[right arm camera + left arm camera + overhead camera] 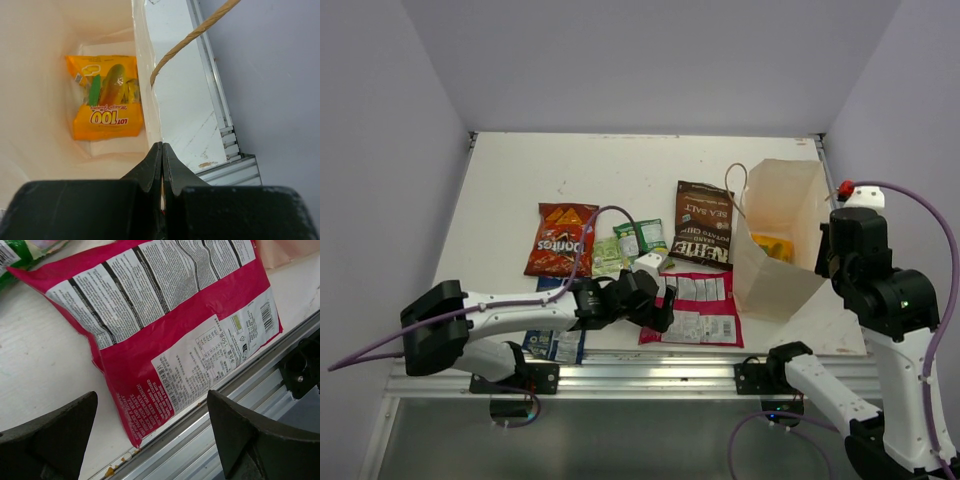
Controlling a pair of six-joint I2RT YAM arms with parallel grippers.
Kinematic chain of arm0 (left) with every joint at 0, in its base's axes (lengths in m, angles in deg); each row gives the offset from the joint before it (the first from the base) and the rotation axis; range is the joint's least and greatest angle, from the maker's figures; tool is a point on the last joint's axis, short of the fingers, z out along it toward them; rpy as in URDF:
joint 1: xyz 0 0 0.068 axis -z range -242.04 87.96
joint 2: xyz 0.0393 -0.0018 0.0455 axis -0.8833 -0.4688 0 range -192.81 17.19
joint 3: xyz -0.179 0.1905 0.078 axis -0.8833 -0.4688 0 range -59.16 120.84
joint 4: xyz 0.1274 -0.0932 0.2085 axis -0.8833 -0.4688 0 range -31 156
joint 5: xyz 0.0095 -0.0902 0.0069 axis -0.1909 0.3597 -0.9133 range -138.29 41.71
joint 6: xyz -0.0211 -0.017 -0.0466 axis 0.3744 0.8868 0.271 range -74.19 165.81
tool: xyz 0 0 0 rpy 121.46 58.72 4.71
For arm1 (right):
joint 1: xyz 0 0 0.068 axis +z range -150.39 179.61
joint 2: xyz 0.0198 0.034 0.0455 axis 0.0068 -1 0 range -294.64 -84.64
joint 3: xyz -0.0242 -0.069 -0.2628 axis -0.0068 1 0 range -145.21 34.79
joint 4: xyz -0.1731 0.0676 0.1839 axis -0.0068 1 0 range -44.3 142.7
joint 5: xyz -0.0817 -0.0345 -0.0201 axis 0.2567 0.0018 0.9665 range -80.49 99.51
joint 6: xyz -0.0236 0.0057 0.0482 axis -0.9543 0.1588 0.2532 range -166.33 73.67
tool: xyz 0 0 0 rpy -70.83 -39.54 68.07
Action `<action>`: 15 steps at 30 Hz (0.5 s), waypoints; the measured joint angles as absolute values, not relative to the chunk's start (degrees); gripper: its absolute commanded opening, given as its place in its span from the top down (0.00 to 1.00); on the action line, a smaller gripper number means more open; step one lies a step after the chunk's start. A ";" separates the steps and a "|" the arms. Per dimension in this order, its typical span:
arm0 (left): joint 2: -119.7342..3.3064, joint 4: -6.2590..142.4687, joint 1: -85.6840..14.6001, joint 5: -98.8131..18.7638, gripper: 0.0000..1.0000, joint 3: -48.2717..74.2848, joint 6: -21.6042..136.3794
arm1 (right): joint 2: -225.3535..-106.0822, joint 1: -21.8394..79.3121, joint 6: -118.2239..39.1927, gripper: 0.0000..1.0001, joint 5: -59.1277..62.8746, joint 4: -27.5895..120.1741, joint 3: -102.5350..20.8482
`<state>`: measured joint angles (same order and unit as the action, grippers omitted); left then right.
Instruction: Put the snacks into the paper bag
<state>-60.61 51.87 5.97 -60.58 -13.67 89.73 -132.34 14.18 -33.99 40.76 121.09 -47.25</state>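
The paper bag (pixel 780 240) stands open at the right, an orange-yellow snack (pixel 106 97) lying on its bottom. My right gripper (pixel 162 147) is shut on the bag's right wall (pixel 145 75) at the rim, beside a loop handle (pixel 190 37). A magenta snack with white panels (pixel 165 315) lies flat by the table's near edge. My left gripper (pixel 152 405) hovers open over its near corner, fingers (pixel 60 435) apart on either side, touching nothing. Red Doritos (pixel 560 240), a brown packet (pixel 703 222), a green one (pixel 640 237), a pale green one (pixel 608 257) and a blue one (pixel 552 343) lie on the table.
An aluminium rail (pixel 240 405) runs along the near edge just past the magenta packet's corner, with crumbs beside it. The left arm (pixel 520 310) lies over the blue packet. Grey walls close in the table on three sides.
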 measured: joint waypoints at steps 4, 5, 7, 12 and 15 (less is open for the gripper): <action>-64.32 55.19 5.86 -58.64 0.05 -14.83 89.60 | -132.16 14.18 -33.99 1.00 40.34 121.31 -47.25; -64.83 55.61 5.84 -58.29 0.05 -15.18 89.58 | -132.16 14.18 -33.99 1.00 40.32 121.33 -47.25; -65.98 56.68 5.49 -57.43 0.06 -15.85 89.53 | -132.16 14.18 -33.99 1.00 40.26 121.33 -47.25; -68.76 59.15 4.35 -56.08 0.40 -16.99 89.34 | -132.10 14.18 -33.99 1.00 40.15 121.35 -47.25; -69.59 60.15 4.22 -55.58 0.91 -17.01 88.61 | -132.10 14.18 -33.99 1.00 39.97 121.38 -47.25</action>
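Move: The pink bag I'm going for lies under my open left hand: its middle is about 9 cm to the right, 3 cm ahead and 6 cm down, with its left edge nearly below my fingers. The green packet is roughly 17 cm ahead and 2 cm left, the brown chip bag 22 cm ahead and 12 cm right, the blue packets level and some 22 cm left. From my right hand the pink bag is about 27 cm left, level, and 28 cm down. My left hand sinks about 5 cm, nearly straight down, fingers astride the left edge of the pink bag near its corner closest to me, slowing as it gets there. Over the last stretch I close the wide-open fingers about halfway, gathering that edge between them; the wrist tips only some 5 degrees. ##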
